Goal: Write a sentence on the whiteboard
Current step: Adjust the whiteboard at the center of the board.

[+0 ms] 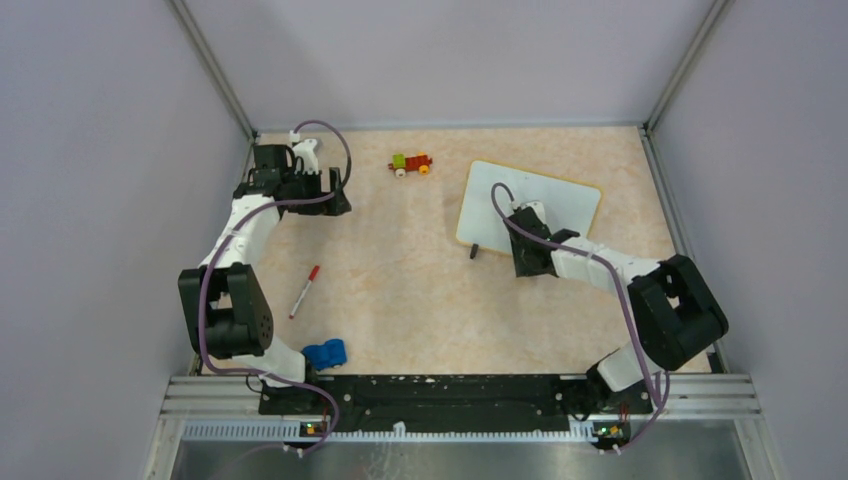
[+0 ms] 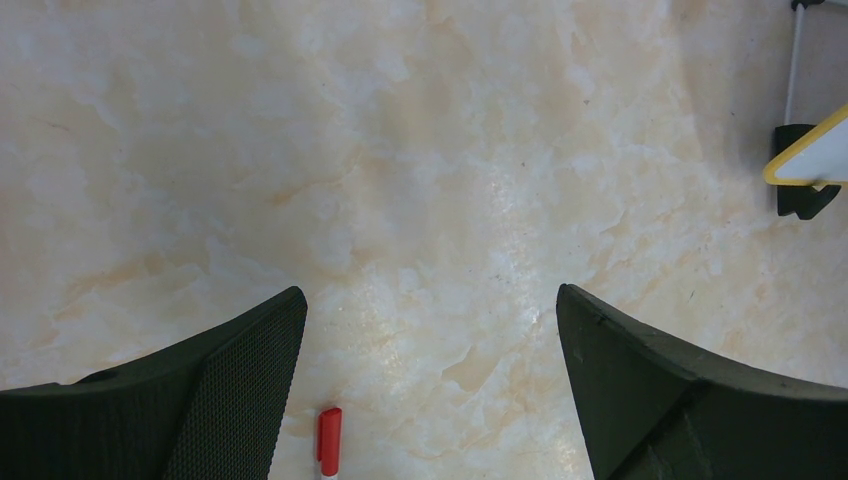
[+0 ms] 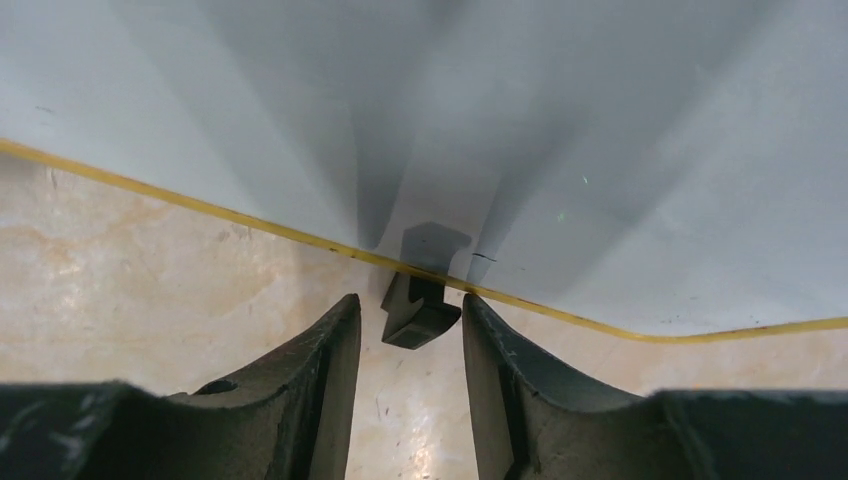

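The whiteboard (image 1: 540, 198) lies at the back right of the table, its face plain white with a thin yellowish rim; no sentence is in view on it. My right gripper (image 3: 410, 300) is at the board's near edge (image 3: 250, 222). Its jaws are narrowed but open on either side of one black foot (image 3: 420, 312), with a slit of table showing beside the left finger. From above, that gripper (image 1: 527, 232) covers the edge. A second foot (image 1: 475, 250) sticks out at the left corner. A red-capped marker (image 1: 305, 290) lies on the table left of centre. My left gripper (image 2: 430, 300) hangs wide open and empty, the marker's cap (image 2: 328, 440) near its left finger.
A small green, yellow and red toy train (image 1: 411, 164) sits at the back centre. A blue toy car (image 1: 324, 353) rests near the left arm's base. The board's corner and foot (image 2: 800, 195) show at the right of the left wrist view. Walls enclose the table.
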You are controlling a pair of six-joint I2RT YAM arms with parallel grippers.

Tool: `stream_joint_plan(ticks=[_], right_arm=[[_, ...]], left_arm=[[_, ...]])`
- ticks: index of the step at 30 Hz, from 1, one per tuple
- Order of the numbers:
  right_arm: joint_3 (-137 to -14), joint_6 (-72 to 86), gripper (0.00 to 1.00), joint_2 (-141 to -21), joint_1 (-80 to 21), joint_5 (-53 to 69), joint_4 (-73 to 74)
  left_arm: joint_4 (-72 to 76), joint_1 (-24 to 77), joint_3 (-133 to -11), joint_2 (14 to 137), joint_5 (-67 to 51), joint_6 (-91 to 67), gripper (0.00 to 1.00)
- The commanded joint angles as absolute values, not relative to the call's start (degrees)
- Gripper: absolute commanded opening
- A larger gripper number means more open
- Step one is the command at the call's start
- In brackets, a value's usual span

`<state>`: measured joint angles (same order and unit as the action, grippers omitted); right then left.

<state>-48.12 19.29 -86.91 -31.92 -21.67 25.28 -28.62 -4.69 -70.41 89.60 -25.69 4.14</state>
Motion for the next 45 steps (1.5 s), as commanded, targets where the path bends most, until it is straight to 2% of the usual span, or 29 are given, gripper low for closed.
stream_joint_plan(ticks=[1, 7, 13, 17, 24, 35, 45], right_arm=[[-47.2, 15.2, 0.41, -86.1, -29.7, -25.3, 15.9], [-46.2, 13.8, 0.38, -86.7, -27.3, -24.0, 11.1], [-43.8, 10.2, 0.08, -86.6, -26.5, -21.9, 6.6], [-43.3, 5.9, 0.00, -86.5, -26.5, -18.4, 3.1], [-46.8, 3.3, 0.00, -86.5, -26.9, -11.6, 0.8], [-48.5, -2.6, 0.00, -88.4, -36.4, -5.3, -5.1], [-46.6, -9.1, 0.00, -88.4, -41.0, 4.6, -5.0]], left_arm=[[-26.9, -4.8, -70.6, 88.6, -26.7, 3.9, 0.99], [-27.2, -4.8, -70.7, 88.5, -26.3, 4.2, 0.99], [-29.1, -4.8, -72.0, 88.7, -25.3, 5.0, 0.99], [-30.9, -4.9, -73.3, 89.1, -25.1, 5.7, 0.99], [-34.3, -5.3, -75.3, 89.4, -22.8, 6.1, 0.99], [-40.3, -12.6, -78.8, 90.8, -31.1, 10.4, 0.99], [-48.9, -14.0, -75.4, 90.1, -27.4, 26.6, 0.97]])
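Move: The whiteboard's right clip, the black foot under its near edge, sits between the right hand's parted fingertips, about 2 cm ahead, level sideways and 1 cm lower. From that hand the whiteboard's middle is some 14 cm ahead and 1 cm left, the left clip about 5 cm ahead and 14 cm left, the toy truck roughly 25 cm ahead and 30 cm left. From the left hand the right clip lies about 45 cm right, 10 cm back and 13 cm lower. The right fingers pinch the whiteboard's right clip as the hand works forward about 5 cm; keeping that grip, the hand then sweeps some 15 cm left, drawing back a few centimetres late on, and swings the board round by turning about 40 degrees counter-clockwise. The empty left hand, still open, backs away to its left by about 5 cm and a little back. ##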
